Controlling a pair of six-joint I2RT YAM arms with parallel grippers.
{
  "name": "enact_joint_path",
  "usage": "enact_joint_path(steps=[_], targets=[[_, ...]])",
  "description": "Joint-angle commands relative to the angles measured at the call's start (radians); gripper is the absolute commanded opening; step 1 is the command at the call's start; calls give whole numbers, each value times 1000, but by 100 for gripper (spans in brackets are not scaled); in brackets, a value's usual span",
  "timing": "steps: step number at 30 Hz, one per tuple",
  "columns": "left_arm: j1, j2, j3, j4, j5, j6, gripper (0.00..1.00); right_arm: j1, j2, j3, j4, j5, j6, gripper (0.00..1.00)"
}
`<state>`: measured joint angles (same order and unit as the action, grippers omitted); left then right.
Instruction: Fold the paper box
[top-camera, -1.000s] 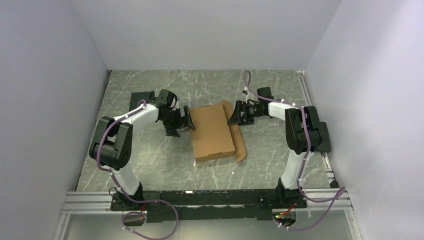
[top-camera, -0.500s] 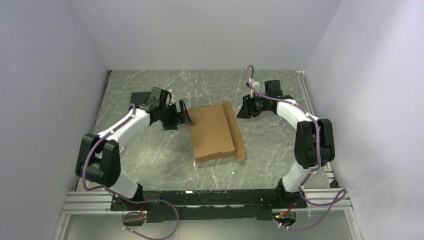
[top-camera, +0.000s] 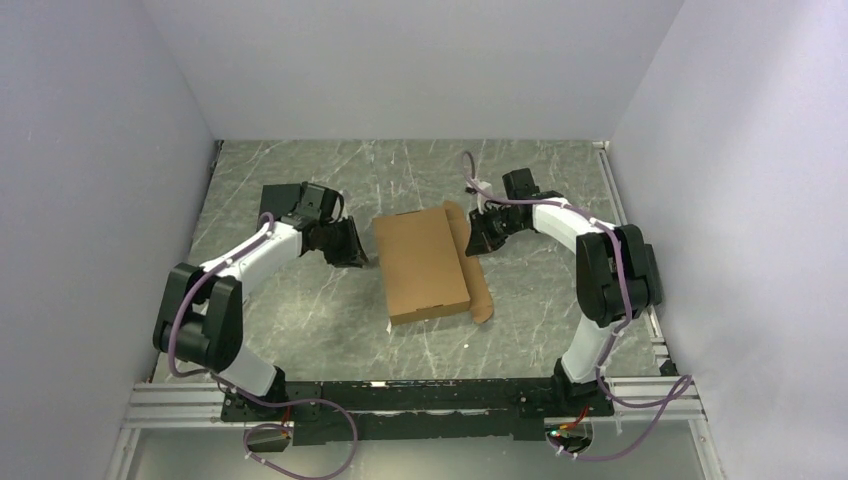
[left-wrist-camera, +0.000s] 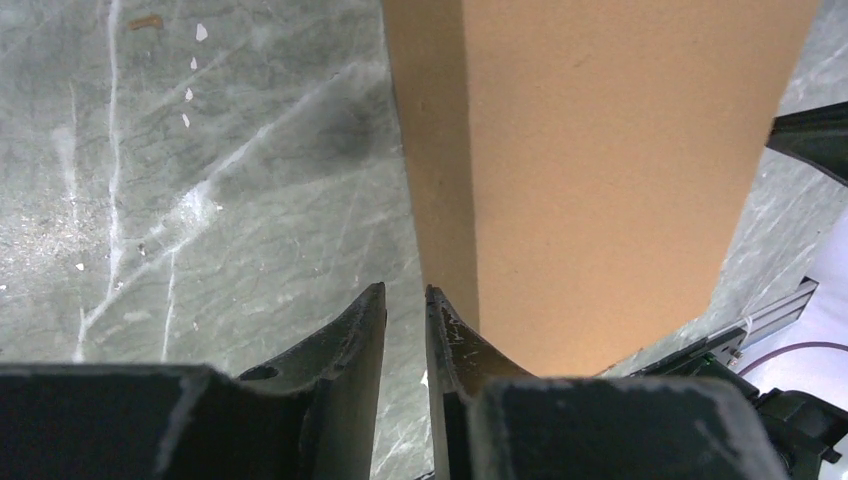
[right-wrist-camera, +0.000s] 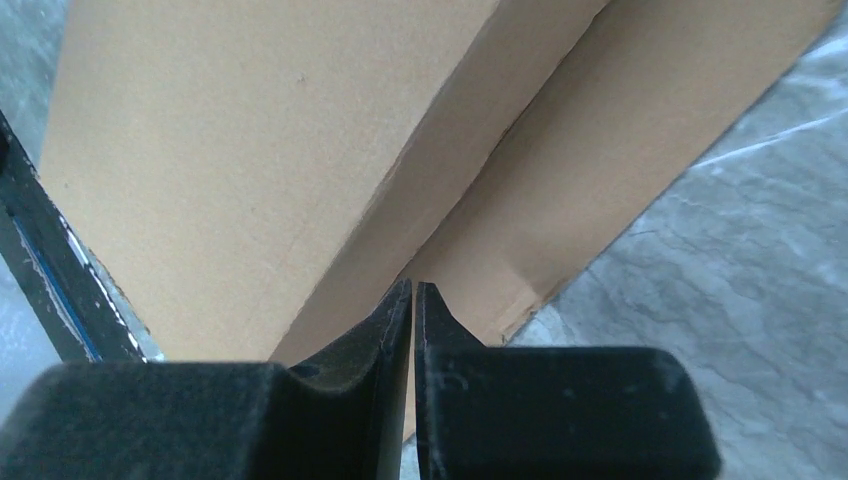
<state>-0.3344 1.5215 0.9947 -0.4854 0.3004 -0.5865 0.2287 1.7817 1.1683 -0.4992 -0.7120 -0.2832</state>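
Observation:
The paper box (top-camera: 420, 262) lies folded flat and shut in the middle of the table, a brown cardboard slab with a loose flap (top-camera: 478, 280) lying along its right side. My left gripper (top-camera: 355, 245) hovers just off the box's far left edge. In the left wrist view its jaws (left-wrist-camera: 405, 292) stand a narrow gap apart with only table between them, and the box (left-wrist-camera: 600, 170) is ahead and to the right. My right gripper (top-camera: 478, 235) is at the box's far right edge. It is shut (right-wrist-camera: 413, 287), empty, its tips by the crease between box wall (right-wrist-camera: 250, 170) and flap (right-wrist-camera: 620, 150).
Grey marbled tabletop (top-camera: 300, 320) all around the box, enclosed by white walls on three sides. The black and silver mounting rail (top-camera: 420, 400) with both arm bases runs along the near edge.
Both grippers have closed from wide open. The left gripper drew back a little to the left of the box. The right gripper swung away and came back to the box's far right edge.

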Motion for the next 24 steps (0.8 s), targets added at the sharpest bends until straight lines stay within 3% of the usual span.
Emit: enact_joint_path(steps=[1, 11, 24], targets=[[0, 59, 18, 3, 3, 24, 26, 35, 24, 52, -55, 25, -60, 9], [0, 274, 177, 28, 63, 59, 25, 99, 51, 68, -85, 24, -91, 9], [18, 511, 484, 16, 90, 65, 25, 142, 72, 57, -4, 58, 20, 11]])
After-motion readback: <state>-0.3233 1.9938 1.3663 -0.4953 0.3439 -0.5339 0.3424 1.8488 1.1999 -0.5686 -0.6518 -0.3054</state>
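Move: Beside the paper box's left long side, the left hand has the box's middle about 11 cm to its right and 1 cm ahead, some 6 cm below. The black case lies about 14 cm left of that hand and 14 cm ahead. From the right hand, the box's middle is roughly 10 cm left, 2 cm back and 4 cm lower; the loose side flap lies 1 cm left, 3 cm back and 5 cm below. Sinking about 5 cm beside the box first, the left hand then runs forward some 8 cm and drifts 3 cm right, its nearly shut fingers coming against the far part of the left wall. The right hand eases back, left and down, pressing its closed fingertips against the right wall above the flap, while its wrist turns slightly counter-clockwise. ##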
